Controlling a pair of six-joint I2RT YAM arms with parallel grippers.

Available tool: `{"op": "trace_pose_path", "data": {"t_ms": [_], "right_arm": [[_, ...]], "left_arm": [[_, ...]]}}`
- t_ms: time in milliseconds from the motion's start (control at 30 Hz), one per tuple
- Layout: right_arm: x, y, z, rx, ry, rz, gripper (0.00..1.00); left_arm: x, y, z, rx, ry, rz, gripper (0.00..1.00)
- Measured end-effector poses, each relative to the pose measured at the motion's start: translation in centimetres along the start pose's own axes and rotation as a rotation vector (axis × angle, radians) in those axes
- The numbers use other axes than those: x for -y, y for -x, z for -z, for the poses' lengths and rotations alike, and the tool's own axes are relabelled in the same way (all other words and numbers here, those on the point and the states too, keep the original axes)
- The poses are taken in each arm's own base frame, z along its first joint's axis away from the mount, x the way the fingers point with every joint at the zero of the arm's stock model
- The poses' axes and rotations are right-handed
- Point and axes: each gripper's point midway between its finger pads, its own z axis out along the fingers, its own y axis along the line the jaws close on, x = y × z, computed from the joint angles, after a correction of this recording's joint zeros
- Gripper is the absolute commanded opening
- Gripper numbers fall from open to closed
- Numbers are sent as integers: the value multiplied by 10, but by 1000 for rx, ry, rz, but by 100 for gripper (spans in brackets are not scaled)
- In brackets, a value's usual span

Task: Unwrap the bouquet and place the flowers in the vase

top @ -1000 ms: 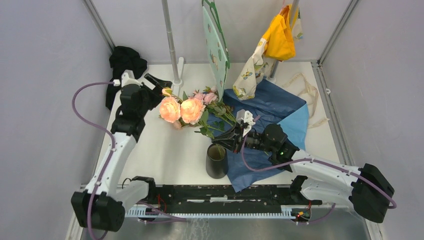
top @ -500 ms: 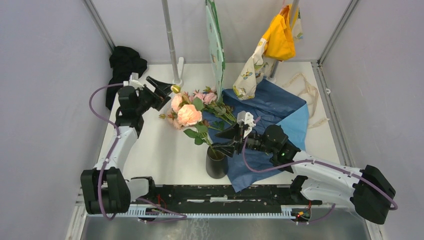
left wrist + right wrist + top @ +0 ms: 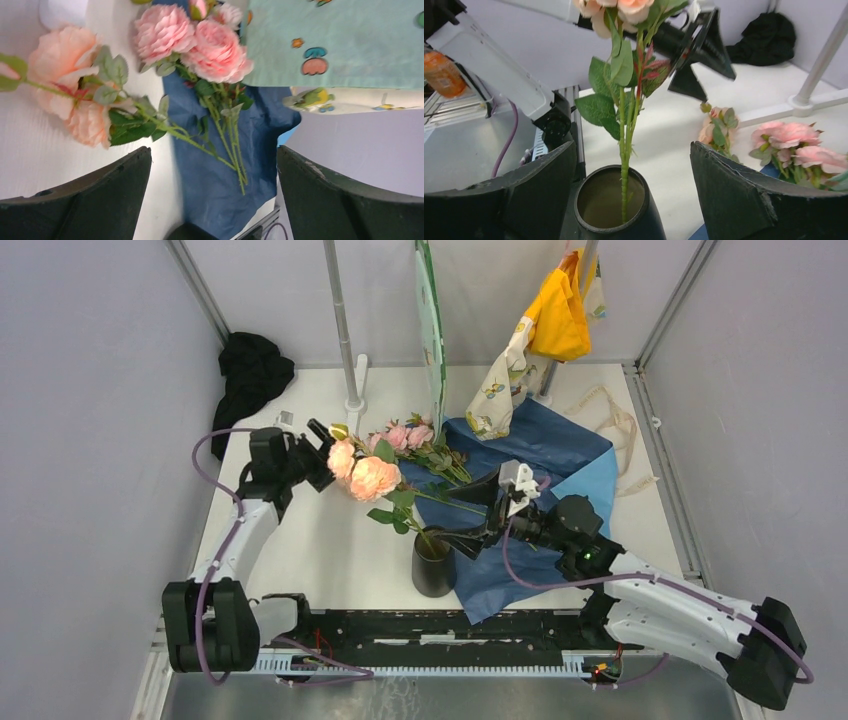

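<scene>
The black vase (image 3: 434,565) stands near the front middle of the table, and two peach roses (image 3: 365,473) lean left from it on long green stems. In the right wrist view those stems (image 3: 625,150) stand inside the vase (image 3: 616,210), between the wide-apart fingers of my right gripper (image 3: 631,150), which is open and touches nothing. The bouquet is unwrapped: its blue paper (image 3: 545,455) lies spread flat, with pink roses (image 3: 410,436) on its left edge. My left gripper (image 3: 318,445) is open and empty, just left of the peach blooms (image 3: 65,75).
A pale green patterned cloth (image 3: 430,320) hangs over the back middle, beside a pole stand (image 3: 350,390). Yellow and printed cloths (image 3: 555,320) hang at the back right. A black cloth heap (image 3: 250,370) lies back left. A cream ribbon (image 3: 612,430) lies right of the paper.
My right gripper has opened and let go of the stems, which now stand in the vase. It drew back slightly to the right. My left arm pulled nearer and lower.
</scene>
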Motion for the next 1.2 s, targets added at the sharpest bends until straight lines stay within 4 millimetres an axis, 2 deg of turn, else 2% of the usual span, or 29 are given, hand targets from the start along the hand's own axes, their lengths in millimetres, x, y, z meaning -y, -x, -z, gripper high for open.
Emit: {"op": "trace_pose_path", "data": {"t_ms": [233, 467, 567, 667, 767, 933, 1000, 1200], "right_arm": [[7, 38, 15, 111, -96, 49, 89], [16, 84, 46, 265, -235, 90, 90], [19, 96, 57, 305, -277, 106, 90], [23, 97, 63, 314, -309, 112, 90], [29, 90, 67, 294, -345, 112, 89], [35, 81, 72, 273, -382, 116, 89], [37, 79, 73, 271, -391, 119, 89], [40, 78, 78, 267, -415, 134, 88]], "left_arm": [[-18, -37, -15, -88, 109, -24, 97], [-43, -83, -47, -206, 286, -66, 90], [-52, -98, -60, -234, 341, -82, 86], [-66, -113, -74, -263, 396, -83, 83], [-77, -119, -87, -281, 440, -78, 81], [-68, -112, -109, -253, 431, -86, 76], [-67, -111, -116, -248, 434, -93, 71], [-65, -114, -132, -249, 446, -94, 42]]}}
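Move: The stem of the peach rose lying on the table is some 3 cm ahead of the left hand, 11 cm to its right and 16 below. The pink roses lie about 8 cm beyond that stem; the vase stands 16 cm back from the left hand and 15 to its right. From the right hand the vase is about 3 cm left and 20 below, the lying stem about 21 ahead, 7 left and 26 below. Left hand sinks 15 cm and 10 rightward to the peach stem, half closing; open right hand withdraws rightward, up. ##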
